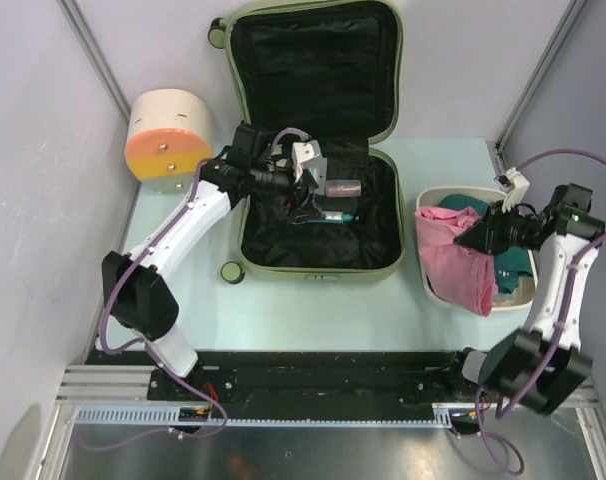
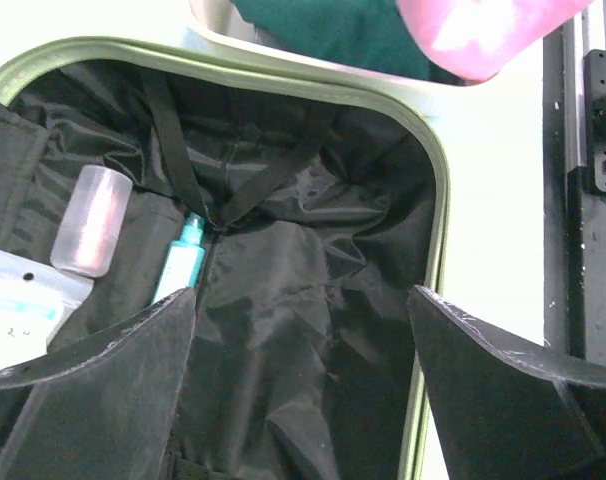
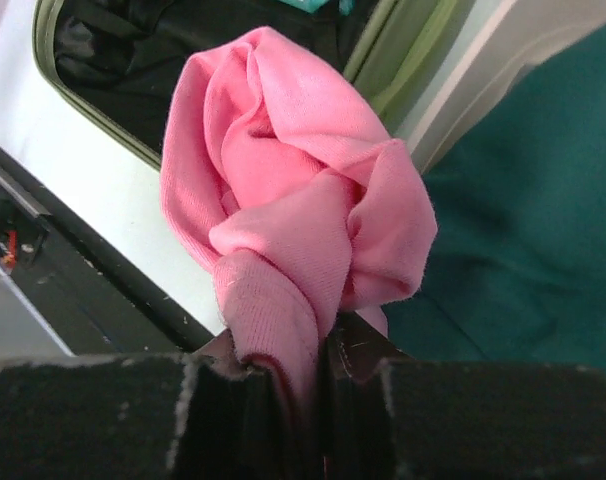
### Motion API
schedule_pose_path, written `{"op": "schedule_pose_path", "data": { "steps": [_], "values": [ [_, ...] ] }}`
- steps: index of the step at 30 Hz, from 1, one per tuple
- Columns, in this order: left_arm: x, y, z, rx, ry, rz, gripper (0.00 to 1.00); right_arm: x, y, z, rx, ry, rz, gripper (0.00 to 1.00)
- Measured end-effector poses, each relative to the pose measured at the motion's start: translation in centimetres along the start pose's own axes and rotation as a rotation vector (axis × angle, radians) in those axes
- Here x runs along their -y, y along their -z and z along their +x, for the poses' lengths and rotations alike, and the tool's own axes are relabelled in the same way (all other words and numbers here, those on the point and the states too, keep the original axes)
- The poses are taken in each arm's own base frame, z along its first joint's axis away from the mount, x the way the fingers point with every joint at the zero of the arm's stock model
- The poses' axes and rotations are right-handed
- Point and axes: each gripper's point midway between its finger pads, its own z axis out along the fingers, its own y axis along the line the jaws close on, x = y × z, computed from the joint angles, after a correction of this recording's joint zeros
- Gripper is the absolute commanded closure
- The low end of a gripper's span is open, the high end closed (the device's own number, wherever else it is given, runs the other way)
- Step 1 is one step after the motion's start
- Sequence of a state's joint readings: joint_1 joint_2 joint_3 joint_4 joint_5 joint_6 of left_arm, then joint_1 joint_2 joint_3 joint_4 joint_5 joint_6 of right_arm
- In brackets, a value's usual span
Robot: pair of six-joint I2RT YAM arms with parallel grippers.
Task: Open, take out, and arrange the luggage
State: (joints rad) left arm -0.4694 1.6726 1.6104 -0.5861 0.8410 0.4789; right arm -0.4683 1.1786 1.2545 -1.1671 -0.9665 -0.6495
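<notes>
The luggage (image 1: pixel 318 272), a pale olive-green suitcase with black lining, lies open in the middle of the table with its lid standing up at the back. My left gripper (image 1: pixel 318 182) hovers inside the lower half, open, with only lining between its fingers (image 2: pixel 113 390). A clear pinkish bottle (image 2: pixel 91 220), a teal tube (image 2: pixel 180 262) and a white packet (image 2: pixel 18 300) lie in the case beside it. My right gripper (image 3: pixel 318 385) is shut on a bunched pink cloth (image 3: pixel 293 200), which hangs over the left rim of the white basin (image 1: pixel 528 292).
A dark teal cloth (image 1: pixel 513 265) lies in the basin. A cream-and-orange drum container (image 1: pixel 168 140) stands at the back left. A suitcase wheel (image 1: pixel 233 271) sticks out at the case's front left corner. The black rail (image 1: pixel 313 365) runs along the near edge.
</notes>
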Motion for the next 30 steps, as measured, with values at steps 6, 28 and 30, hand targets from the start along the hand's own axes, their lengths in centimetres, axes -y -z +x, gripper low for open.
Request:
{"op": "schedule_pose_path", "data": {
  "steps": [6,28,30],
  "values": [
    [0.4,-0.3,1.0,-0.017,0.031,0.01,0.09,4.9,-2.4,2.1,-0.058,-0.169,-0.039,1.0],
    [-0.9,-0.3,3.0,-0.088,0.089,-0.086,0.07,20.2,-5.9,-0.6,-0.089,-0.077,0.149,0.23],
    [-1.2,-0.2,3.2,-0.095,0.089,-0.1,0.07,21.3,-5.0,-3.2,-0.05,-0.035,0.203,0.15]
  ]
}}
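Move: My right hand holds the pink cloth up over the left front part of the white bin; the bin's middle lies about 8 cm ahead, 9 cm to its right and 20 cm below. The teal garment already fills the bin there. The open suitcase's middle is some 13 cm ahead and 28 cm to this hand's left. My left hand, empty, has the teal tube about 6 cm ahead, 5 cm to its right and 21 cm below, and the bin's middle about 38 cm to its right, level fore-and-aft. I swing my right hand forward and to the right across the bin, sinking about 11 cm as I go to lay the pink cloth on the teal garment. Low over the bin I open the fingers and let go, carrying on towards the far right corner and starting to rise, some 20 cm across in all. My left hand stays wide open and sinks about 3 cm towards the teal tube in the suitcase. ##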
